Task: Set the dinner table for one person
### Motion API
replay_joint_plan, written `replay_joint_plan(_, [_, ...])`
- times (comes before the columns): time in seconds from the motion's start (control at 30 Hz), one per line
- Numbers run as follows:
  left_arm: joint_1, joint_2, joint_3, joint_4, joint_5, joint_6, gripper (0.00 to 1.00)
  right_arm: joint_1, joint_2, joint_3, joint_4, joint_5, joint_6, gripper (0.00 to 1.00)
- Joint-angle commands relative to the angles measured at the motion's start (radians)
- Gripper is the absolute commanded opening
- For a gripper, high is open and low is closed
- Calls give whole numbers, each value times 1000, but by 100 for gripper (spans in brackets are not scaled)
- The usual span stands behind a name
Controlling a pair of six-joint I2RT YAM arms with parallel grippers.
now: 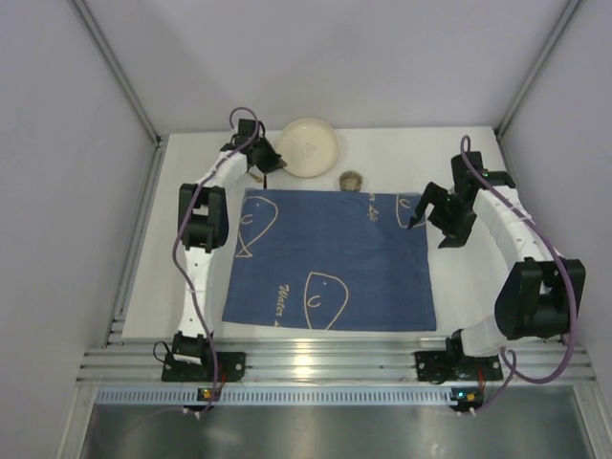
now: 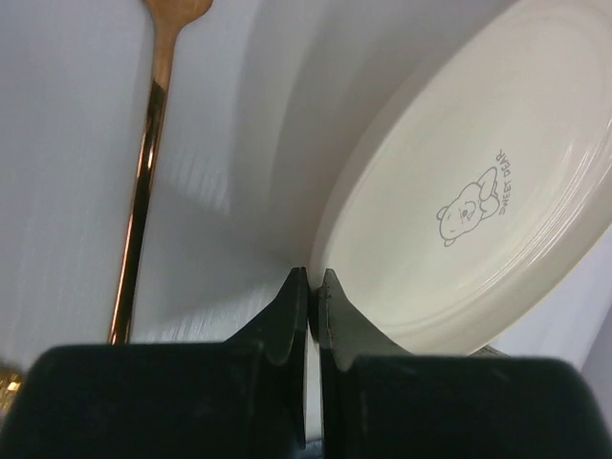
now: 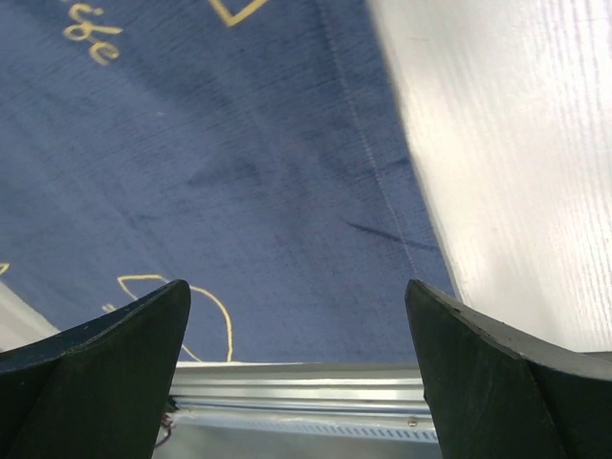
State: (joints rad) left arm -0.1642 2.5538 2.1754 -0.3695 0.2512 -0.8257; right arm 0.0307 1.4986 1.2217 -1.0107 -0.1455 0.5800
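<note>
A cream plate (image 1: pixel 309 145) with a small bear drawing sits at the back of the white dinner table (image 1: pixel 405 208), beyond the blue placemat (image 1: pixel 330 258). My left gripper (image 1: pixel 273 164) is at the plate's left rim. In the left wrist view its fingers (image 2: pixel 312 282) are pinched together on the edge of the plate (image 2: pixel 478 191), one finger outside the rim and one over it. My right gripper (image 1: pixel 418 212) hovers above the placemat's far right corner. It stands open (image 3: pixel 296 316) with nothing between its fingers, over the cloth (image 3: pixel 239 163).
A copper-coloured utensil handle (image 2: pixel 143 191) lies on the table left of the plate. A small round cup (image 1: pixel 352 179) stands just beyond the placemat's far edge. Aluminium rails (image 1: pixel 325 363) run along the near edge, and grey walls close in the sides.
</note>
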Motion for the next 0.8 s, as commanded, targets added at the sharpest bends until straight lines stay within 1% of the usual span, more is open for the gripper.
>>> replay_joint_plan(0.0, [9,-234,-38,15,-49,31,0,38,-67,76,-19,-29,-25,95])
replay_joint_plan(0.07, [8,-306,-106,14,-75,37,0,44,-103,97,-35,-54,-35,95])
replay_joint_plan(0.1, [9,-379,-129,15,-78,36,0,46,-118,105,-38,-61,-42,95])
replay_joint_plan(0.13, [9,-414,-153,18,-76,33,0,46,-150,105,-40,-66,-45,95])
replay_joint_plan(0.17, [8,-446,-196,17,-64,33,0,46,-167,104,-45,-72,-52,95])
replay_joint_plan(0.23, [3,-535,-233,8,-41,37,0,46,-213,91,-48,-78,-54,95])
replay_joint_plan(0.3, [-21,-605,-287,-34,-18,57,0,46,-242,76,-52,-85,-51,95])
replay_joint_plan(0.37, [-78,-644,-343,-103,-27,121,0,44,-282,70,-57,-85,-43,95])
replay_joint_plan(0.4, [-104,-683,-374,-112,-44,143,0,44,-294,73,-60,-80,-40,96])
replay_joint_plan(0.43, [-157,-704,-449,-115,-44,170,0,44,-319,75,-63,-78,-34,96])
replay_joint_plan(0.5, [-214,-745,-521,-111,-59,174,0,43,-342,91,-87,-69,-31,96])
replay_joint_plan(0.53, [-275,-751,-582,-99,-58,163,0,41,-363,99,-97,-68,-29,96])
replay_joint_plan(0.6, [-345,-750,-617,-77,-76,142,0,43,-394,113,-130,-63,-29,97])
replay_joint_plan(0.63, [-410,-739,-627,-74,-78,137,0,41,-403,117,-141,-62,-29,97])
replay_joint_plan(0.67, [-443,-728,-625,-74,-88,131,0,41,-414,117,-152,-62,-29,97])
replay_joint_plan(0.73, [-518,-686,-615,-54,-105,113,0,41,-440,116,-181,-60,-37,97])
replay_joint_plan(0.77, [-537,-652,-611,-45,-109,103,0,41,-448,114,-190,-57,-40,97])
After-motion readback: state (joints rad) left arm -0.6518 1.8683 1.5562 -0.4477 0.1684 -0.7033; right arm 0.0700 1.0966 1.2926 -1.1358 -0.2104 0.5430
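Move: The left hand already pinches the near-left rim of the plate, whose middle lies about 6 cm ahead, 9 cm right and roughly level. It is taken to the blue mat, whose middle is some 29 cm back, 17 cm right and 4 cm below; the cup stands about 5 cm back and 24 cm right, the fork 2 cm ahead and 5 cm left. From the open right hand the plate is roughly 40 cm ahead, 39 cm left and 8 cm lower. Keeping its pinch on the plate's rim, the left hand lifts steeply by over 20 cm while drawing back, then sweeps back and right over the blue mat and sinks again, ending about 26 cm back, 17 cm right and 11 cm higher than it began, the wrist swung some 30 degrees clockwise. The empty right hand meanwhile rises about 12 cm and backs off roughly 5 cm, staying wide open and tilting its fingers outward, away from the base. ##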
